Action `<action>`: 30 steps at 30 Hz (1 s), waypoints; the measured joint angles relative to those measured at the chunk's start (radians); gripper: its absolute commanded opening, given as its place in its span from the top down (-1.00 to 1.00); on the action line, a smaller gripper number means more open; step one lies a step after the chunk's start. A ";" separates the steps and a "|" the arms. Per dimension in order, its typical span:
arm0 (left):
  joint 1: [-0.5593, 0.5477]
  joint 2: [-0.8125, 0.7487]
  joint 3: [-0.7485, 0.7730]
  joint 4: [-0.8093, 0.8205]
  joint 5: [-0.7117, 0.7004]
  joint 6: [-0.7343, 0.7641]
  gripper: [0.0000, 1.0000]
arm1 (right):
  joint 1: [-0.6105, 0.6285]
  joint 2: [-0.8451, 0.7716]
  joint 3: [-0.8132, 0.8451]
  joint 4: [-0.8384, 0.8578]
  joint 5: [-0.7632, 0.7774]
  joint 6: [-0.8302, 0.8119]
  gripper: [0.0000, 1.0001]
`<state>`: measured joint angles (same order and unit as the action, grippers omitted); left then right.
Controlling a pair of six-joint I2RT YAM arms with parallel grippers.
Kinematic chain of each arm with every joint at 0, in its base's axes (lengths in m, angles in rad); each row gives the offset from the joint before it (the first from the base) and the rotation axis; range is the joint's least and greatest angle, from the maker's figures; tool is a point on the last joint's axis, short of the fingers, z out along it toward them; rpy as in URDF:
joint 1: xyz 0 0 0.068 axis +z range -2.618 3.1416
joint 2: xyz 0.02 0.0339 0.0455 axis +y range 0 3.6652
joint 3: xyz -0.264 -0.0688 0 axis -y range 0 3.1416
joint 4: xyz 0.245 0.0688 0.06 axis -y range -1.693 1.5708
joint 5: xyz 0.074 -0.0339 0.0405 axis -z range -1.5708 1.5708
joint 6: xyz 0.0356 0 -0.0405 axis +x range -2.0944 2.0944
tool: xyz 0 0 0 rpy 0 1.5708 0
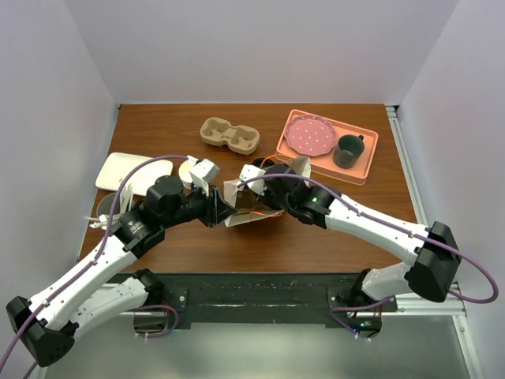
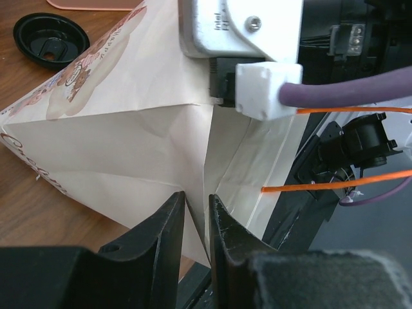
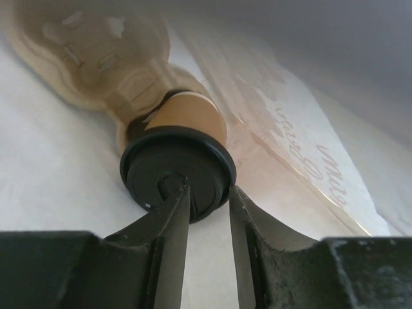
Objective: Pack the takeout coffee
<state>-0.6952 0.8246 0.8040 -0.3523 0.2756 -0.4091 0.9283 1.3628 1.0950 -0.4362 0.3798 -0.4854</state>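
Observation:
The takeout coffee lies on its side inside a white paper bag, its tan side pointing away and its black lid facing my right wrist camera. My right gripper is inside the bag just in front of the lid. Its fingers stand a narrow gap apart with nothing between them. My left gripper is shut on a fold of the bag's edge. In the top view the bag sits mid-table between both arms, and the cup is hidden inside it.
A brown pulp carrier lies at the back. A pink tray at the back right holds a dotted pink plate and a dark mug. White utensils and a white tray are on the left. A loose black lid lies near the bag.

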 measured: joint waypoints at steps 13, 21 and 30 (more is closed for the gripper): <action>0.000 0.000 0.000 0.000 -0.002 0.000 0.38 | -0.026 0.086 0.000 0.098 0.044 0.032 -0.03; 0.000 0.031 0.010 -0.011 -0.031 0.003 -0.03 | -0.027 -0.003 -0.020 0.066 -0.017 0.029 -0.40; 0.000 0.105 0.070 -0.050 -0.070 0.008 -0.05 | -0.027 -0.172 -0.123 0.032 -0.113 0.002 -0.31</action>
<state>-0.6952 0.9295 0.8738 -0.4019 0.2054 -0.4007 0.9009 1.1908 0.9722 -0.4046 0.2672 -0.4839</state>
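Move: The coffee cup, black-lidded and already in the paper bag, has its middle about 4 cm ahead of my right hand, 4 cm left and 7 below. The drink carrier's empty pocket lies roughly 7 cm ahead, 12 left and 8 below, and the loose lid on the table about 14 ahead, 3 left and 17 below. From my left hand, whose fingers straddle the bag's rim, the cup is some 14 cm ahead, 10 right and 12 below. With my right fingers part-closed I push about 2.5 cm forward and down at the cup's lid inside the bag. Then I open them to roughly two-thirds and draw back off the cup about 4.5 cm, rising some 2.5 cm and easing right. Meanwhile my left fingers spread around the bag's rim and that hand creeps forward and slightly down. ##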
